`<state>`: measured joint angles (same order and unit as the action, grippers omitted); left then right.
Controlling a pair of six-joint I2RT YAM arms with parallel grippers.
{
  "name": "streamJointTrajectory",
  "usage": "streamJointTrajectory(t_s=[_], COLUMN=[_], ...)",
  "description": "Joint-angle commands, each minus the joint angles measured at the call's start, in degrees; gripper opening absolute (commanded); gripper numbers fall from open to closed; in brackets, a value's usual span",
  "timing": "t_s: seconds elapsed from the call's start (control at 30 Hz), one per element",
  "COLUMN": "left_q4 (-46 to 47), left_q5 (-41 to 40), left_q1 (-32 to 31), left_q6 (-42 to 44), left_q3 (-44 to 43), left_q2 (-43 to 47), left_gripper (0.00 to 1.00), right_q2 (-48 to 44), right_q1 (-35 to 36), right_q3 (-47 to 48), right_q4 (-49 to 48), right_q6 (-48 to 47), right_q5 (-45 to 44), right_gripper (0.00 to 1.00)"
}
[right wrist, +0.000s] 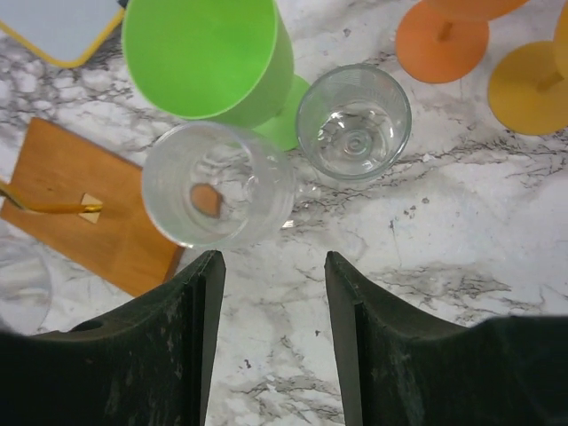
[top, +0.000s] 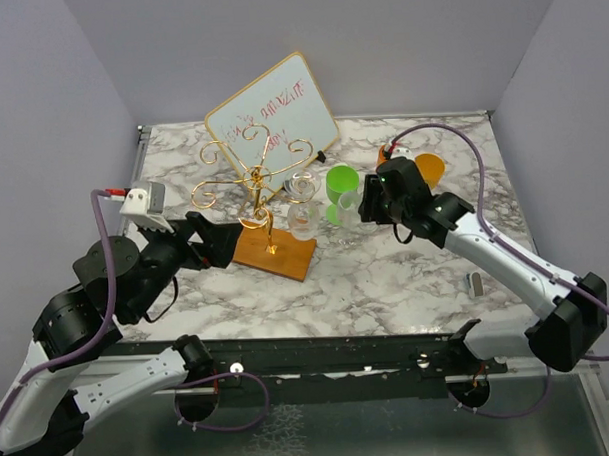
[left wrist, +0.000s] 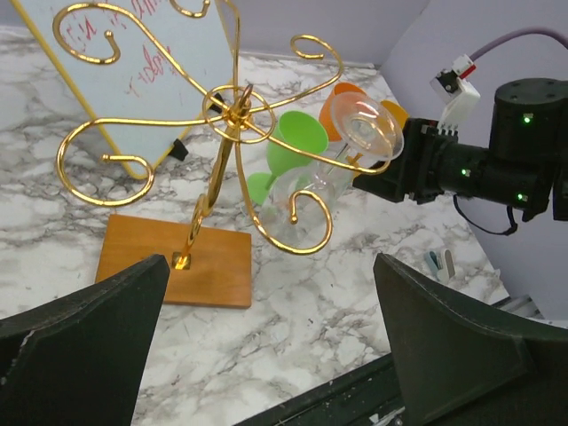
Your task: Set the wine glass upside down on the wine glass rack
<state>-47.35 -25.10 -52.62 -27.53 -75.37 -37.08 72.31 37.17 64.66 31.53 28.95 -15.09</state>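
Observation:
The wine glass rack (top: pixel 255 175) is gold wire on a brown wooden base (top: pixel 277 253), and it also shows in the left wrist view (left wrist: pixel 232 111). A clear wine glass (left wrist: pixel 366 129) hangs upside down and tilted, its foot at a curled arm and its bowl (top: pixel 302 223) below. My right gripper (top: pixel 366 204) stands open just right of that foot, with nothing between its fingers (right wrist: pixel 273 259). From above, the glass bowl (right wrist: pixel 217 182) lies ahead of its left finger. My left gripper (left wrist: pixel 271 266) is wide open and empty, high up to the left of the base (left wrist: pixel 177 266).
A tilted whiteboard (top: pixel 275 104) stands behind the rack. A green glass (top: pixel 341 182), an upright clear glass (right wrist: pixel 353 120), an orange glass (top: pixel 430 169) and a yellow foot (right wrist: pixel 532 89) crowd the table right of the rack. A small grey object (top: pixel 477 282) lies near the right arm.

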Motion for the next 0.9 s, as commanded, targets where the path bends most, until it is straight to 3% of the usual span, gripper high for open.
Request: streamJointTrajectory(t_s=[0.0,0.27,0.57,0.87], left_q4=[-4.63,-5.12,-4.94,-3.86], left_q5=[0.52,4.26,3.25,1.90], left_q1=[-0.20,-0.20,-0.25,-0.20], left_q6=[-4.51,-7.41,-11.50,-17.38], left_q3=[3.53,10.71,17.62,24.46], left_q2=[2.97,7.63,13.89,16.88], left_gripper=[0.99,0.99,0.99,0.99], right_q2=[5.02,6.50,4.81,8.13], right_q1=[0.14,0.15,0.15,0.12], right_q3=[4.93,7.08,6.41,7.68], right_q4=[2.18,-0.09,-1.71,1.69], right_q6=[0.43,0.78,0.66,-0.37], right_q5=[-5.81,-4.26,-1.08,-7.74], right_gripper=[0.51,0.48,0.52,0.50])
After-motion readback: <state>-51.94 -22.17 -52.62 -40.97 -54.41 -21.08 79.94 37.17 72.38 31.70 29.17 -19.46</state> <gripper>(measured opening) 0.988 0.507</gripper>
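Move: The right hand, empty, has the clear wine glass about 3 cm ahead, 3 cm to its left and some 8 cm below. The green goblet stands about 8 cm ahead and 4 cm left, and the small clear glass 7 cm ahead and 2 cm right, both roughly 10 cm lower. The rack is about 20 cm left, level with it. From the left hand the wine glass lies some 16 cm ahead, 21 cm right and 28 cm down. Forward about 3 cm goes the right hand, dipping a centimetre, then rising some 3 cm and easing down slightly, its half-open fingers coming in above the clear wine glass without visibly gripping it. Meanwhile the left hand, wide open and empty, sinks about 11 cm and draws back 3 cm from the rack, tipping its fingers down by some 10 to 15 degrees. ##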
